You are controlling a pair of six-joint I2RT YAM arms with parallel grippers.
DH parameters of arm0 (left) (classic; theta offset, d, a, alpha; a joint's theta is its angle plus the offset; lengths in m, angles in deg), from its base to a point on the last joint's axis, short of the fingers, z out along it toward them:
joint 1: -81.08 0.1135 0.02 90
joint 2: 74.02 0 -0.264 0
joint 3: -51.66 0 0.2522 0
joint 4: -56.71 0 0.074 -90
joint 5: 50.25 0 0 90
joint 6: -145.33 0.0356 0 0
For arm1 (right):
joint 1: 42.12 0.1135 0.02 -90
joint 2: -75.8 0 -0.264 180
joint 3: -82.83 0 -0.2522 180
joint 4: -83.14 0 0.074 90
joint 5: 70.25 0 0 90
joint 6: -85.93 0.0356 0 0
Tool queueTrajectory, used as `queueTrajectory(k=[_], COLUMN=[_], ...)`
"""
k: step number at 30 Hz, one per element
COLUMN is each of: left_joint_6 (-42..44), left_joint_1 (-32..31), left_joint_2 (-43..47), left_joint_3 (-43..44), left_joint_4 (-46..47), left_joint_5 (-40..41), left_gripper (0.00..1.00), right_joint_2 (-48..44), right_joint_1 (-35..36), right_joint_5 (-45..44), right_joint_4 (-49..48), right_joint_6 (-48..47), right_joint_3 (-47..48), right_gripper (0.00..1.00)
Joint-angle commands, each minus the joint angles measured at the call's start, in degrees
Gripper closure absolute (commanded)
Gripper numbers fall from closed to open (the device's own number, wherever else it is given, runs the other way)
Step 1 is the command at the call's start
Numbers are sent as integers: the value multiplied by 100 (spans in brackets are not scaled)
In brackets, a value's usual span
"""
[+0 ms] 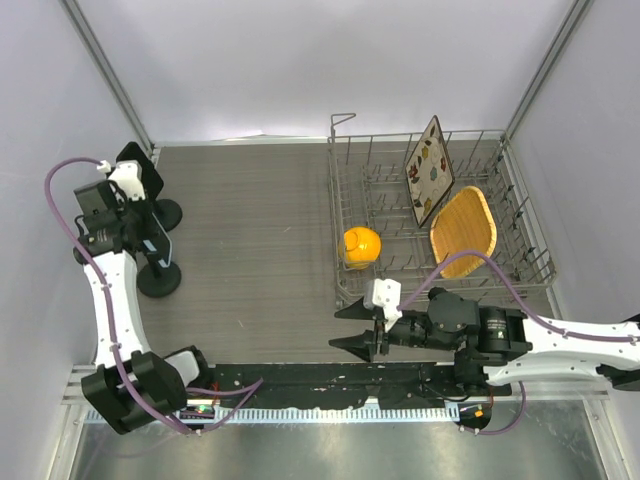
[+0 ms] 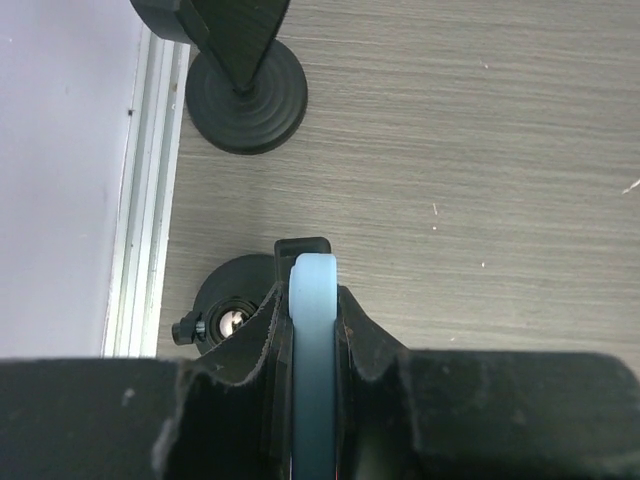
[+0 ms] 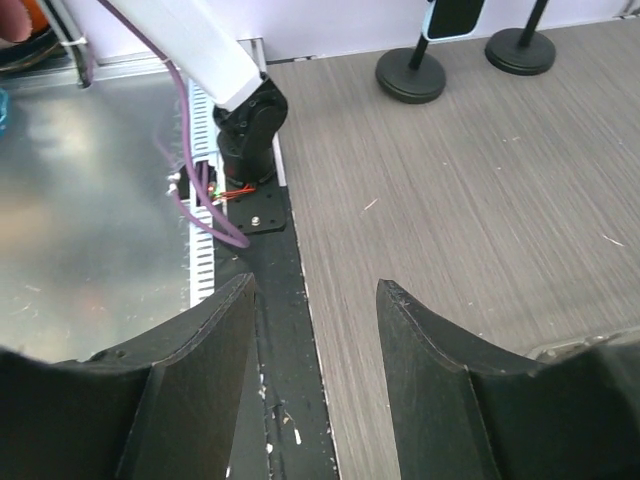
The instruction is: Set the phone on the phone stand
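Observation:
The phone [image 2: 313,340], in a light-blue case, stands on edge between the jaws of my left gripper [image 2: 308,300], which is shut on it. From above, the phone [image 1: 163,245] hangs at the table's far left in the left gripper [image 1: 145,240]. It is just over the near phone stand [image 1: 158,281], whose round black base [image 2: 228,300] with a ball joint shows beneath it. Whether the phone touches the stand's cradle I cannot tell. My right gripper [image 1: 345,328] hovers open near the front edge with nothing in it [image 3: 315,300].
A second black stand [image 1: 167,213] with a flat plate on top sits just behind the first, close to the left wall. At the back right a wire dish rack [image 1: 345,190] holds an orange cup [image 1: 361,246], a patterned plate [image 1: 428,170] and a yellow woven plate [image 1: 463,232].

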State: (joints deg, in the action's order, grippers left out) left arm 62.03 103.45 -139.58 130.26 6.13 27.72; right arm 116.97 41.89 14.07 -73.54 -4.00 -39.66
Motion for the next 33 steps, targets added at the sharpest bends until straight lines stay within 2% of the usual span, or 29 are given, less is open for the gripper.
queueTrajectory(k=[1, 5, 6, 9, 10, 13, 18, 21, 27, 33], left_joint_6=[1041, 1484, 1379, 1062, 1062, 1079, 1280, 1492, 1237, 1396], left_joint_1=[101, 284, 381, 663, 733, 960, 1804, 1947, 1947, 1973], left_joint_2=[263, 175, 245, 1070, 1202, 1142, 546, 352, -9, -27], left_joint_3=[-349, -401, -489, -1576, -1727, -1790, -1291, -975, -649, -937], left_joint_4=[-115, -11, 452, 1568, 1703, 1528, 1134, 966, 1221, 1080], left_joint_5=[-624, -931, -933, -890, -897, -1037, -2574, -2444, -2804, -2716], left_gripper=[100, 100, 100, 100, 100, 100, 100, 100, 100, 100], right_joint_2=[-336, -513, -548, -680, -732, -908, -1005, -1014, -917, -900], right_joint_1=[-16, 10, 45, 247, 352, 528, 942, 1039, 1039, 1039], right_joint_5=[767, 1217, 1270, 1051, 981, 691, -151, -364, -356, -487], right_joint_4=[-192, -279, -297, -253, -244, -244, -69, -42, -7, 28], right_joint_6=[150, 423, 432, 406, 388, 370, 265, 247, 230, 203], right_joint_3=[-120, -244, -270, -235, -252, -314, -253, -261, -235, -217], right_gripper=[43, 43, 43, 43, 43, 42, 41, 41, 41, 41])
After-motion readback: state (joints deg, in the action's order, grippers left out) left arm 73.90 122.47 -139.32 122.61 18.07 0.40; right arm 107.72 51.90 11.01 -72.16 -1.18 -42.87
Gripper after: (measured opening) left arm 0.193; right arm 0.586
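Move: My left hand already grips the edge of the phone mounted on its stand, and that stand's base is about 22 cm below me and 8 cm back, 1 cm left. The free spot it goes to is some 5 cm back and 4 cm left, at table height. The black phone's stand is about 10 cm ahead and 3 cm left, its middle 11 cm down. From my right hand the spot lies roughly 21 cm ahead, 50 cm left and 28 cm down. Keeping my pinch on the phone, I first ease my left hand back about 2.5 cm while its fingers tip up some 10 degrees and turn a little clockwise. Then I shift it left and slightly forward, ending about 4 cm left at nearly the same height, bringing the base in towards the left rail and the black phone's stand. My empty right hand draws back about 5 cm and slightly right, fingers still open. ##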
